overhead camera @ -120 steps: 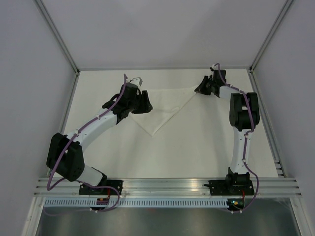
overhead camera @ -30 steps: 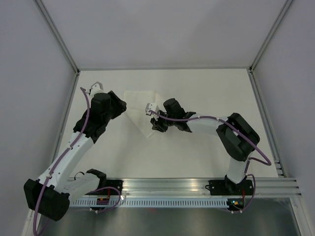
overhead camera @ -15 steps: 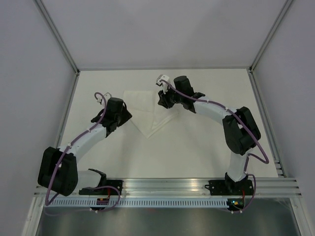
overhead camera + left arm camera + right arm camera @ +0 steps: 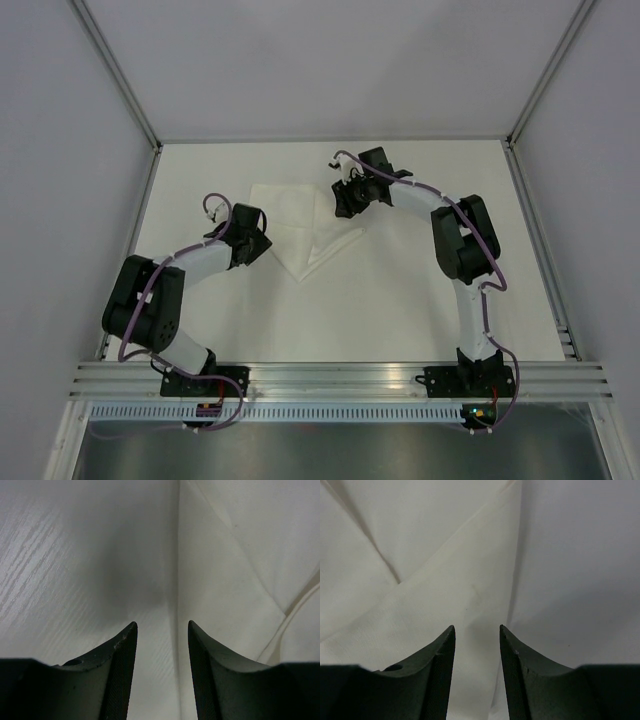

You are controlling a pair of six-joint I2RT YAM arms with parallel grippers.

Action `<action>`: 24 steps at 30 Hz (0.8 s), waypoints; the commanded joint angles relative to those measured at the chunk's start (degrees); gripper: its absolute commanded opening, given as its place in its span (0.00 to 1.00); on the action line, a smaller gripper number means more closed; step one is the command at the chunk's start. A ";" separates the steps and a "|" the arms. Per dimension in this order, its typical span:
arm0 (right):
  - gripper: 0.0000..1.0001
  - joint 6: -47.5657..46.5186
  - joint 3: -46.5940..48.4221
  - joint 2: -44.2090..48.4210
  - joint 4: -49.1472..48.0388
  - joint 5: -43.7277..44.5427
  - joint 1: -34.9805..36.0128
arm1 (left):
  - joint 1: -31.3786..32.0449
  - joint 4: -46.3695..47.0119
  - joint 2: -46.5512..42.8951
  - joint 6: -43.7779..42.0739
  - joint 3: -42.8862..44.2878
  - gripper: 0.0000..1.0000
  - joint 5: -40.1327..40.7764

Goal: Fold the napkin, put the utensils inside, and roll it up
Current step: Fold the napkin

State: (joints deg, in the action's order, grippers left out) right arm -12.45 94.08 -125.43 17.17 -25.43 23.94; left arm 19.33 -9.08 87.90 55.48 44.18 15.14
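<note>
The white napkin (image 4: 298, 215) lies folded into overlapping layers on the table, left of centre, with a point toward the near edge. My left gripper (image 4: 262, 243) stands open low at its left edge; in the left wrist view the napkin (image 4: 235, 555) edge runs between the fingers of the left gripper (image 4: 160, 625). My right gripper (image 4: 344, 207) stands open at the napkin's far right part; in the right wrist view the right gripper (image 4: 476, 627) hovers over the napkin (image 4: 420, 580) by its right edge. Nothing is held. The utensils are out of view.
The white table (image 4: 420, 280) is enclosed by grey walls with metal frame posts (image 4: 118, 72) at the back corners. An aluminium rail (image 4: 340, 372) carrying both arm bases runs along the near edge.
My right gripper moved left to the napkin's far right part and opened wider. My left gripper swung in to the napkin's left edge and narrowed slightly.
</note>
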 commanded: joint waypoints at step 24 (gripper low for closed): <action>0.44 3.65 -11.63 5.44 4.63 3.99 -0.39 | -1.14 1.08 20.38 -7.49 19.62 0.49 -6.78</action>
State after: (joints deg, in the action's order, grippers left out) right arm -11.75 86.11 -122.30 19.31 -23.64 23.79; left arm 18.37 -6.90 105.58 52.12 61.04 11.81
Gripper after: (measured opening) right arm 0.442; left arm 0.487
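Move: The folded napkin's middle lies about 7 cm ahead of the left hand and 11 cm to its right, only some 1–2 cm lower; its near corner is about 8 cm back and 9 cm right of that hand, its far left corner roughly 19 cm ahead. From the right hand the napkin's middle is about 9 cm left, 5 cm back and 3 cm below, and its right corner some 5 cm back and 4 cm right. The left hand settles the last centimetre with its fingers still half open, then sweeps low and forward about 8 cm along the napkin's left edge, veering some 3 cm right onto the cloth in the second half, so that the left finger comes against the edge and pushes it along. Meanwhile the right hand, its fingers also staying half open, eases back about 4 cm while sinking 3 cm and drifting 2 cm right, down over the folded right flap towards its right corner and tipping slightly further down. ##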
